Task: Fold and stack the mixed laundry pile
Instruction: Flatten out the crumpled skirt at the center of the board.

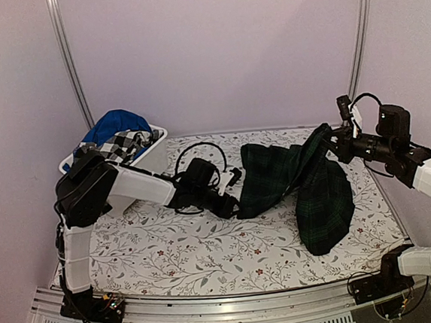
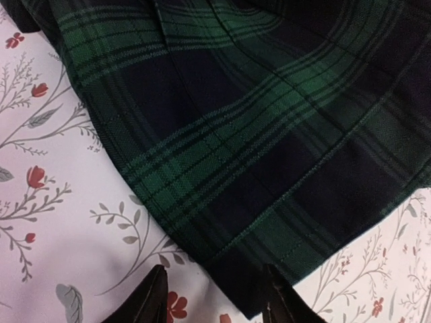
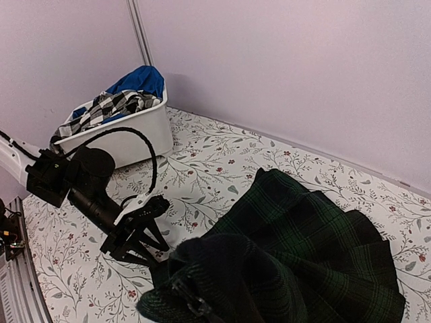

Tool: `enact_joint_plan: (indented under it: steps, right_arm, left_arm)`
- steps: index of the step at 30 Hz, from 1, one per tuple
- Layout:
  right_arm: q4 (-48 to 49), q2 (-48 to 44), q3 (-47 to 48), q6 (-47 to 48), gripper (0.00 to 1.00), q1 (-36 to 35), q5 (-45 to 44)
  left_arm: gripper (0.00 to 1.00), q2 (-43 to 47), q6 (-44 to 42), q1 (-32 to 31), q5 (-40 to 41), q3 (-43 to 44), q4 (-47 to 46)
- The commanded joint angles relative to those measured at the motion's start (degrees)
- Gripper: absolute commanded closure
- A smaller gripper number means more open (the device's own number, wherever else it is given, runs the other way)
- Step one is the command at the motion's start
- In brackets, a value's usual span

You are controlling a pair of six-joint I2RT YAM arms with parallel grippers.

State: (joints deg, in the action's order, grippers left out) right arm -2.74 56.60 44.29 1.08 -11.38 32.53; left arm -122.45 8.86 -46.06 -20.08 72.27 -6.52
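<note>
The dark green-navy tartan garment (image 1: 309, 191) lies across the middle-right of the table. My right gripper (image 1: 327, 140) is shut on its upper edge and holds that part raised, so the cloth drapes down from it. In the right wrist view the bunched tartan (image 3: 316, 242) covers my fingers. My left gripper (image 2: 215, 303) is open and low over the table at the garment's left corner (image 2: 256, 134). That corner lies between the fingers. The checked shirt (image 1: 123, 144) and the blue garment (image 1: 114, 125) lie in the tub.
The white plastic tub (image 1: 151, 156) stands at the back left, behind my left arm, and also shows in the right wrist view (image 3: 128, 138). A floral table cover (image 1: 170, 248) spreads under everything. Walls close the back and both sides.
</note>
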Motion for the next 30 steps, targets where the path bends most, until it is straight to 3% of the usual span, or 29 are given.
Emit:
enact_joint_plan:
  steps: [1, 7, 10, 13, 20, 30]
  right_arm:
    - [-0.16, -0.38, 0.84, 0.40, 0.97, -0.36, -0.80]
    - [-0.34, -1.07, 0.41, 0.17, 0.97, -0.34, -1.72]
    - [-0.16, -1.64, 0.10, -0.07, 0.97, -0.32, -1.95]
    - [-0.18, -1.75, 0.15, -0.20, 0.97, -0.36, -1.50]
    - [0.64, -2.34, 2.55, -0.82, 0.98, -0.39, 1.83]
    - [0.52, -4.92, 14.94, -0.81, 0.97, -0.42, 5.79]
  left_arm:
    - [0.55, -2.50, 1.80, -3.32, 5.91, 2.45, 9.20]
    - [0.66, -4.60, 0.48, -6.41, 11.54, 4.44, 16.87]
    - [0.79, -4.02, 0.73, -7.03, 10.62, 3.49, 17.42]
    - [1.00, -2.16, 1.78, -7.31, 10.06, 2.82, 17.47]
    - [1.00, 12.45, 1.73, -6.15, 13.14, 1.70, 14.22]
    - [1.00, 33.26, -0.86, -6.21, 14.91, 4.02, 12.39]
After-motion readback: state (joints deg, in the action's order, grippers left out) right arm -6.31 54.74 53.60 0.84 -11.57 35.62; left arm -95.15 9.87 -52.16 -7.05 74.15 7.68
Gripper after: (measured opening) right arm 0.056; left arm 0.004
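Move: Just back and to the right of the left fingertips, about 2 cm each way and 1 cm lower, lies the skirt's near left corner. Its far left corner is some 28 cm ahead and 5 cm right of that hand; the lowest hem of the hanging part is about 15 cm back and 23 cm right. From the right hand, which already holds the skirt up, the near left corner lies roughly 27 cm left, about level fore and aft, and 27 cm below. Easing back and slightly right and down over the skirt's near left corner, the half-open left fingers dip a little and shut fully, pinching the cloth, then rise steeply about 20 cm with it, their tips tilting up again. The right hand keeps its grip almost still, then lifts some 7 cm late on. ##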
